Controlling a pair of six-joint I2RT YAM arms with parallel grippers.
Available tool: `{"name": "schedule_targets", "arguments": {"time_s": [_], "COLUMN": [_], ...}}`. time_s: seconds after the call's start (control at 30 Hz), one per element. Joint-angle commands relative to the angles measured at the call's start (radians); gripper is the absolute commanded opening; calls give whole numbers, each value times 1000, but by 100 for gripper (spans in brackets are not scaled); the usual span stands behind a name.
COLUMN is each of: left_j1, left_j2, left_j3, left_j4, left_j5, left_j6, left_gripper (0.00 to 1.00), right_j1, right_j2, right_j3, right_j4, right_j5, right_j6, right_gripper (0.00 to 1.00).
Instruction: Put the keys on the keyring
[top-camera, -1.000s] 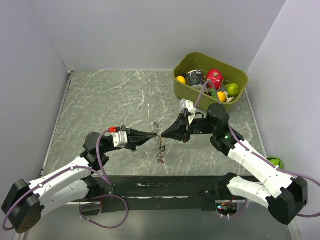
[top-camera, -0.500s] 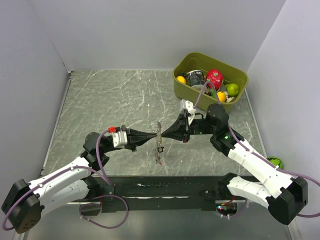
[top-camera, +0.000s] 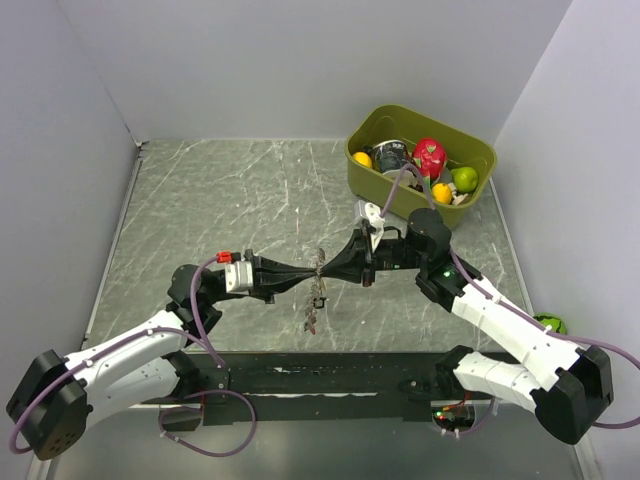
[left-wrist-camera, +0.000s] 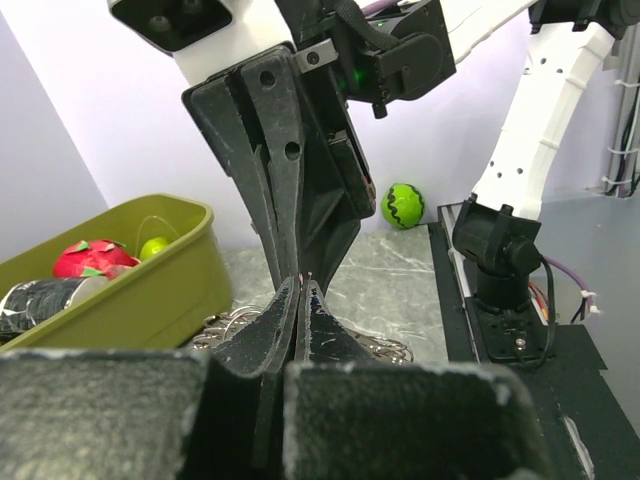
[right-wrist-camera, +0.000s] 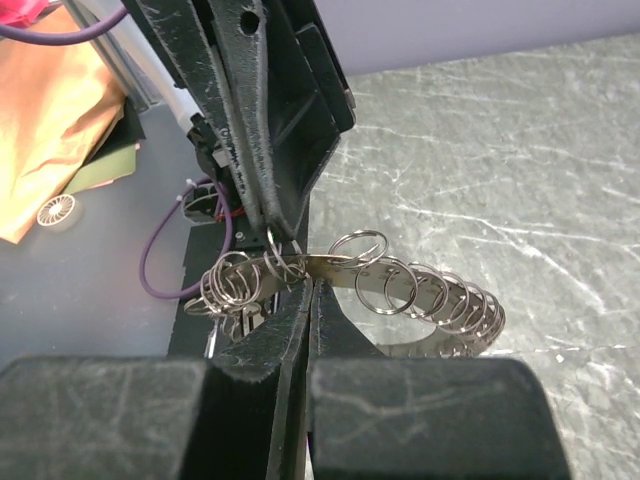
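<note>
The keyring (top-camera: 314, 312) is a curved metal band strung with many small wire rings. It hangs above the middle of the table between my two grippers. My right gripper (right-wrist-camera: 311, 287) is shut on the band (right-wrist-camera: 420, 290) near its middle. My left gripper (left-wrist-camera: 300, 285) faces it tip to tip and is shut on one small ring of the keyring (left-wrist-camera: 225, 325). In the top view the left gripper (top-camera: 313, 272) and the right gripper (top-camera: 325, 270) almost touch. A few small keys (top-camera: 310, 322) dangle from the lower end; I cannot tell the colours of their caps.
An olive-green bin (top-camera: 475, 150) with toy fruit and a dark can stands at the back right of the marbled table (top-camera: 220, 200). A green striped ball (top-camera: 548, 322) lies beyond the right edge. Grey walls close in the left, back and right sides.
The right gripper has shifted slightly left with the keyring. The dangling end has swung down and to the left. Both grippers have stayed shut throughout.
</note>
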Motion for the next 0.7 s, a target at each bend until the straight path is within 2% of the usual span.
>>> {"name": "schedule_targets", "arguments": {"time_s": [0.0,0.1,0.13,0.23,0.33,0.4,0.53,0.67], "left_j1": [-3,-3,-3,-3,-2,-3,-3,-2], "left_j2": [-10,-24,-28,-42,-50,-51,-47,-44], "left_j3": [39,39,39,42,39,39,37,37], "left_j4": [130,91,81,36,13,5,5,8], "left_j5": [37,36,29,20,14,11,20,17], "left_j6": [-11,15,20,41,55,60,60,58], "left_gripper": [1,1,1,1,1,1,1,1], "right_j1": [13,14,14,14,16,14,14,14], "right_j2": [4,-16,-34,-77,-122,-140,-156,-149], "right_j3": [-3,-3,-15,-23,-29,-32,-26,-11], "right_j4": [32,27,32,27,16,16,13,22], "right_j5": [51,68,93,134,168,180,167,127], "right_j6": [3,-2,-3,-10,-31,-36,-59,-46], "right_gripper": [0,3,12,25,42,48,67,71]}}
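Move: The keyring hangs at both my closed fingertips, with its middle roughly 1 cm ahead and 4 cm below my right hand point, and in line with it sideways. My left hand has that middle about 1 cm ahead and 4 cm down too. From my right hand, the yellow key tag hangs some 2 cm back and 5 cm lower, a black key about 3 cm back and 7 cm lower, neither off to a side. I open my right fingers wide and let go of the keyring's upper edge, then draw that hand up about 2.5 cm and nearly 2 cm to the right, away from my left fingertips. As it backs off, the right wrist turns some 10 degrees, swinging the fingers clockwise and rolling the forward side up. My left hand stays put, shut, still pinching the keyring. ##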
